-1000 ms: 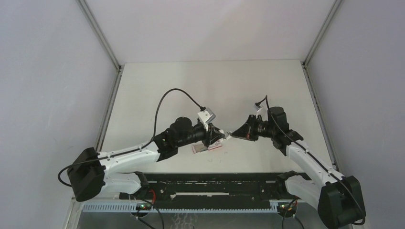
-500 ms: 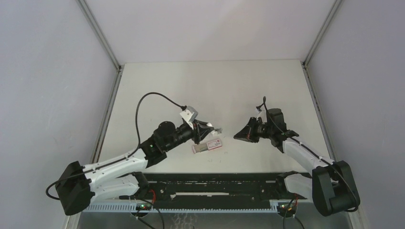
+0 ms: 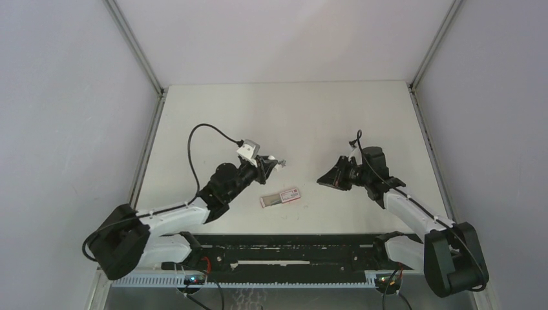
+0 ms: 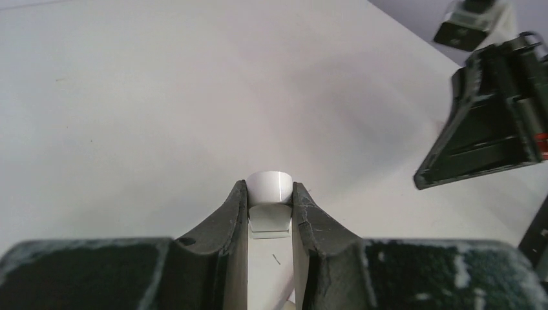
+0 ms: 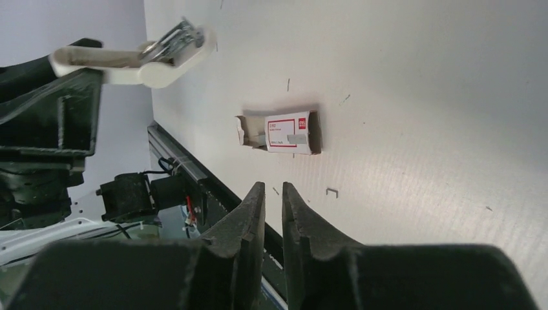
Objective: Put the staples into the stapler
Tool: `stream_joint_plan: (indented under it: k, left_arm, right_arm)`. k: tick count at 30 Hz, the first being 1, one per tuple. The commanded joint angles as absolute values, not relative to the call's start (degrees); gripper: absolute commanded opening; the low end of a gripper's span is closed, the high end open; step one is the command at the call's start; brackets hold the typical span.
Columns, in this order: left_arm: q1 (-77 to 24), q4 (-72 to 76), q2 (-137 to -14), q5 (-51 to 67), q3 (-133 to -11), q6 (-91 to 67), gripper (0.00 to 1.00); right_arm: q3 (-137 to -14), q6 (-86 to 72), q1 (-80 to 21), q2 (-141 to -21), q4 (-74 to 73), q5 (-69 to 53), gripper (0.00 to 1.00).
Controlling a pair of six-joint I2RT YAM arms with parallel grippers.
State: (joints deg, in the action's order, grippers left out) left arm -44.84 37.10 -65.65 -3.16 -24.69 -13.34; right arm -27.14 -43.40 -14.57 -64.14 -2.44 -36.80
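Note:
A small white stapler [image 4: 269, 187] is clamped between my left gripper's [image 4: 270, 194] fingers and held off the table, its metal front end sticking out [image 3: 276, 161]. The same stapler [image 5: 139, 61] shows at the upper left of the right wrist view. The staples box [image 3: 280, 197], white with red print and one end flap open, lies flat on the table between the arms, and shows again as the box [image 5: 284, 132] in the right wrist view. My right gripper [image 5: 273, 190] hovers right of the box [image 3: 321, 180], its jaws a narrow gap apart with nothing between them.
Several loose staples lie on the table near the box. The black rail [image 3: 284, 248] with the arm bases runs along the near edge. Grey walls enclose the white table [image 3: 291, 116] on three sides.
The grippers met above the box a second ago. My left arm has since drawn back left with the stapler, and the right gripper has pulled slightly right and parted its jaws a little.

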Motion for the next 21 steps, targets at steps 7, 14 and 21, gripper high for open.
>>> stream_joint_plan:
  k: [7,14,21]
  left_arm:
    - [-44.6,76.4,-85.3,-2.6,-19.9,-5.6,0.0]
    - [-44.6,78.9,-93.4,1.5,-21.5,-3.8,0.0]
    - [-44.6,78.6,-98.7,1.2,-21.8,-1.8,0.0]
  right_arm:
    - [-24.1,-40.7,-13.7,-57.6,2.5,-33.3,0.17]
    - [-23.0,-40.4,-12.9,-56.3,2.6,-33.0,0.17]
    - [-22.7,-40.5,-12.7,-56.8,3.3,-33.3,0.17]
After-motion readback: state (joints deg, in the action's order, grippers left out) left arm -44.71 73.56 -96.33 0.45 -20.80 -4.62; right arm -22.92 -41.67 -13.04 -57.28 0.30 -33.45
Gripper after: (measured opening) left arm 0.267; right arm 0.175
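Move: My left hand holds the opened stapler. The clear patch of table it is going to is about 18 cm below, roughly 2 cm ahead and 3 cm to the right. The staple box sits some 5 cm back, 2 cm right and 17 cm below that hand; my right gripper is about 4 cm back, 14 cm right and 8 cm lower. From my right hand the same patch is about 6 cm ahead, 11 cm left and 10 cm down. I lower the stapler with my left hand about 8 cm towards the bare table just beyond the staple box, edging forward early on and drifting right, a couple of centimetres each. I tilt it slightly and keep its fingers pinched on the stapler. My right hand, empty, eases 1.5 cm to the right and tips its fingers up some 5 degrees. ##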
